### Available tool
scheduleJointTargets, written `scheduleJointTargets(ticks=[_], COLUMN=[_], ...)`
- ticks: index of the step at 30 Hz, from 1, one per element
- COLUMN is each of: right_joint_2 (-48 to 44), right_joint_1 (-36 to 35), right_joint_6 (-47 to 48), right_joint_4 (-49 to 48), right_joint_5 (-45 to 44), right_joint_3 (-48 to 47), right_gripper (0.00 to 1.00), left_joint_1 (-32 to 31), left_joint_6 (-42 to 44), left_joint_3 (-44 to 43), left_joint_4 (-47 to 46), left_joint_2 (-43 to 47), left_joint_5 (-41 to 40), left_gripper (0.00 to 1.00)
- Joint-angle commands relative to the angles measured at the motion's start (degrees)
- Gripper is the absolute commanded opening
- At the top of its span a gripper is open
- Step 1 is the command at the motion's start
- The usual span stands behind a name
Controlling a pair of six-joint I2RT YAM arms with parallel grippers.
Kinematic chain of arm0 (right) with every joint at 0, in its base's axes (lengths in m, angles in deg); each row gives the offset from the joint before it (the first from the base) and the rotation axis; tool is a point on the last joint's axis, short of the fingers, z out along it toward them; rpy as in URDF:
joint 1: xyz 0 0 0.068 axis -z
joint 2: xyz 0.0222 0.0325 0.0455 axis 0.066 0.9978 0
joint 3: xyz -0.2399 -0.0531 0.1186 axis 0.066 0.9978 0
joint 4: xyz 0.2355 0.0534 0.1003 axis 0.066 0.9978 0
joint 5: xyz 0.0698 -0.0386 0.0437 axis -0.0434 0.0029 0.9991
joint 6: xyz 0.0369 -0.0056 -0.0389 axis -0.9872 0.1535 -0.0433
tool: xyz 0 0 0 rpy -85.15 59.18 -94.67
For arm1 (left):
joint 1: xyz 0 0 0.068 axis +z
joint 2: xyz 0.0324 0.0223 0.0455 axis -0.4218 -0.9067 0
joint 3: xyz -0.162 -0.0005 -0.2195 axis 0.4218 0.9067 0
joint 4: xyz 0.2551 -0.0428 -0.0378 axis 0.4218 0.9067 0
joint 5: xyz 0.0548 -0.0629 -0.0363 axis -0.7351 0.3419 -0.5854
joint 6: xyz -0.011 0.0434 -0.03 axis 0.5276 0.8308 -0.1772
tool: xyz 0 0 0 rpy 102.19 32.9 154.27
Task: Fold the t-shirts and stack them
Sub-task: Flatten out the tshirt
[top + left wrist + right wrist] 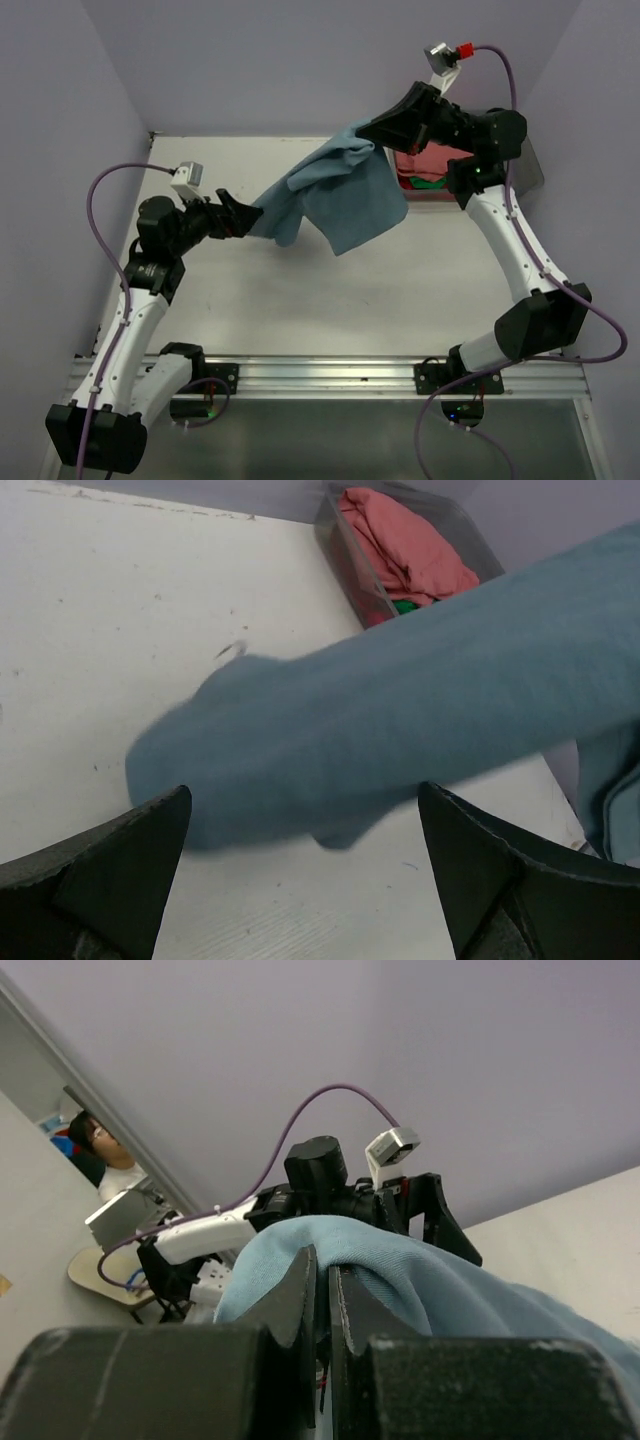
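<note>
A slate-blue t-shirt (340,195) hangs in the air over the back of the table, stretched from upper right down to the left. My right gripper (368,128) holds its top end; in the right wrist view the fingers (300,1285) are shut on a fold of the blue t-shirt (420,1270). My left gripper (252,213) sits at the shirt's low left end. It is open, and the blue cloth (400,710) hangs just ahead of its spread fingertips (165,815) without being pinched. A salmon-pink t-shirt (405,545) and a bit of green t-shirt (404,606) lie in a bin.
The clear bin (420,185) stands at the table's back right, under the right arm. Purple walls close in the table (300,300) at the back and both sides. A metal rail (330,372) with both arm bases runs along the near edge.
</note>
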Motion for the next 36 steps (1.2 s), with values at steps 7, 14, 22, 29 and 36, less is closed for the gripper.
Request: scheduleJointTargets(ticks=[7,14,22,29,36], right_joint_2=[1.49,2.64,3.51,9.05,14.41], right_joint_1=[-0.94,-2.35,-4.19,-5.86,-7.27], right_joint_6=[15.00,17.21,32.58,28.82,19.06], right_joint_4=[23.18,27.41,47.54,44.39,33.14], right_joint_5=[-7.31,-7.40,-16.53,-16.01,-13.03], right_joint_3=[0.44,0.61,-4.13,-8.09,-13.10], right_gripper=[0.00,0.00,0.00,0.00,0.00], left_joint_1=[-0.22,-0.22,-0.57,-4.61,-16.62], left_joint_6=[-1.52,-3.19,-5.13,-2.58,3.99], left_joint_3=[2.45,4.12,9.56,11.33,6.50], left_joint_4=[-3.81,-5.56,-12.33,-17.87,-18.05], left_joint_2=[1.68,0.98,-0.87,-7.01,-14.66], left_joint_5=[-0.42,-0.34,1.86,1.26,-12.70], left_gripper=[1.00,1.00,1.00,1.00,1.00])
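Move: My right hand holds the blue t-shirt pinched high up, its middle some 8 cm left, 3 cm ahead and 20 cm below; the open middle of the table lies about 8 cm ahead, 8 cm left and 50 cm below. The bin is roughly 24 cm ahead and 29 cm right, the red cloth in it 22 ahead and 20 right, both over 40 below. From my left hand the blue t-shirt's middle is about 17 cm right, 3 cm ahead and 3 cm above. I keep my right pinch and lower the blue t-shirt about 13 cm while reaching some 11 cm forward and then drifting left over the open table, rolling the wrist and dipping the fingertips. My open left hand sinks about 10 cm, then also swings right towards the hanging cloth, tipping slightly down, without gripping yet. ##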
